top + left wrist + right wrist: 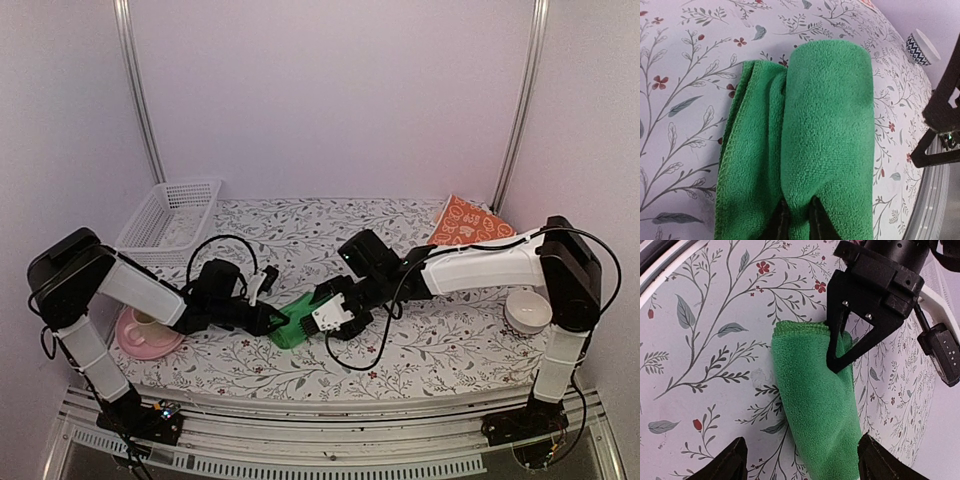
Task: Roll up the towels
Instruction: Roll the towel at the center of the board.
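Note:
The green towel (294, 328) lies as a loose roll on the flowered tablecloth, between the two arms. My left gripper (797, 222) is shut on a fold at the near end of the green towel (830, 125). In the right wrist view the left gripper (839, 357) pinches the far end of the green towel (815, 405). My right gripper (805, 465) is open, one fingertip on each side of the roll, touching nothing. From above, the left gripper (272, 322) and right gripper (328, 316) meet at the roll. The orange-red patterned towel (468, 222) lies at the back right.
A white slatted basket (170, 212) stands at the back left. A pink plate (135, 343) with a cup on it sits near the left arm. A patterned bowl (527, 311) stands by the right arm's base, and the bowl (920, 47) shows in the left wrist view.

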### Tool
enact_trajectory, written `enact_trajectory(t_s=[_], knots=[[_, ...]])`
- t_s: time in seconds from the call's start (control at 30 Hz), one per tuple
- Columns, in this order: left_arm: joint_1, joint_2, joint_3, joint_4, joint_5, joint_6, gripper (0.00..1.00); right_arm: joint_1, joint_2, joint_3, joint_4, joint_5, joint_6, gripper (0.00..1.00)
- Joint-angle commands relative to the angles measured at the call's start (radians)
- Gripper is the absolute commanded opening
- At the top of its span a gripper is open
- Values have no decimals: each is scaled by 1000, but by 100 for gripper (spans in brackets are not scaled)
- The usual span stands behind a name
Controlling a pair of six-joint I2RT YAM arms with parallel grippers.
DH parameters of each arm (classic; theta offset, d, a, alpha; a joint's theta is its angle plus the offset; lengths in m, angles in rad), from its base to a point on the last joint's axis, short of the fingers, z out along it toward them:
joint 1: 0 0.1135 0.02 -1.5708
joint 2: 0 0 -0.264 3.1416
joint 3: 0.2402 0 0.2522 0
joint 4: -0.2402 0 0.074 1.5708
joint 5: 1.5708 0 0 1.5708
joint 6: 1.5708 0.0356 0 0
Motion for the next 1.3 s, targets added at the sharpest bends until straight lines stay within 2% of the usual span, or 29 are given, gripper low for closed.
enact_trajectory(t_s=[0.0, 0.6, 0.7, 0.83, 0.9, 0.97, 1.13, 1.23, 1.27], knots=[[56, 53, -23, -50, 39, 7, 13, -5, 63, 7, 92, 67, -90, 76], [78, 133, 41, -115, 103, 44, 16, -5, 221, 42, 277, 238, -144, 65], [82, 129, 44, -128, 105, 50, 17, -3, 237, 41, 282, 246, -147, 59], [87, 109, 45, -151, 102, 58, 22, 4, 249, 44, 243, 249, -159, 36], [87, 81, 51, -176, 80, 69, 30, 6, 251, 54, 202, 247, -160, 26], [88, 40, 52, -207, 53, 81, 41, 7, 243, 57, 168, 244, -158, 21], [88, -98, 45, -267, 1, 89, 75, 6, 192, 27, 152, 229, -151, 20], [88, -118, 65, -300, -1, 95, 95, 7, 179, 20, 156, 225, -147, 20], [88, -104, 81, -313, 7, 101, 97, 7, 178, 20, 156, 224, -147, 20]])
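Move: The left hand still pinches the green towel's near-left end; the middle of the towel lies about 5 cm to its right, 2 cm ahead and a little lower. From the right hand that middle is some 5 cm ahead, 6 cm left and 6 cm below. The pink plate with the mug stands roughly 24 cm left of the left hand and 2 cm back; the white basket is about 25 cm ahead and 22 cm left of the left hand. The right hand goes forward and down, about 5 cm each, and pinches the towel's far-right part before the left releases. ##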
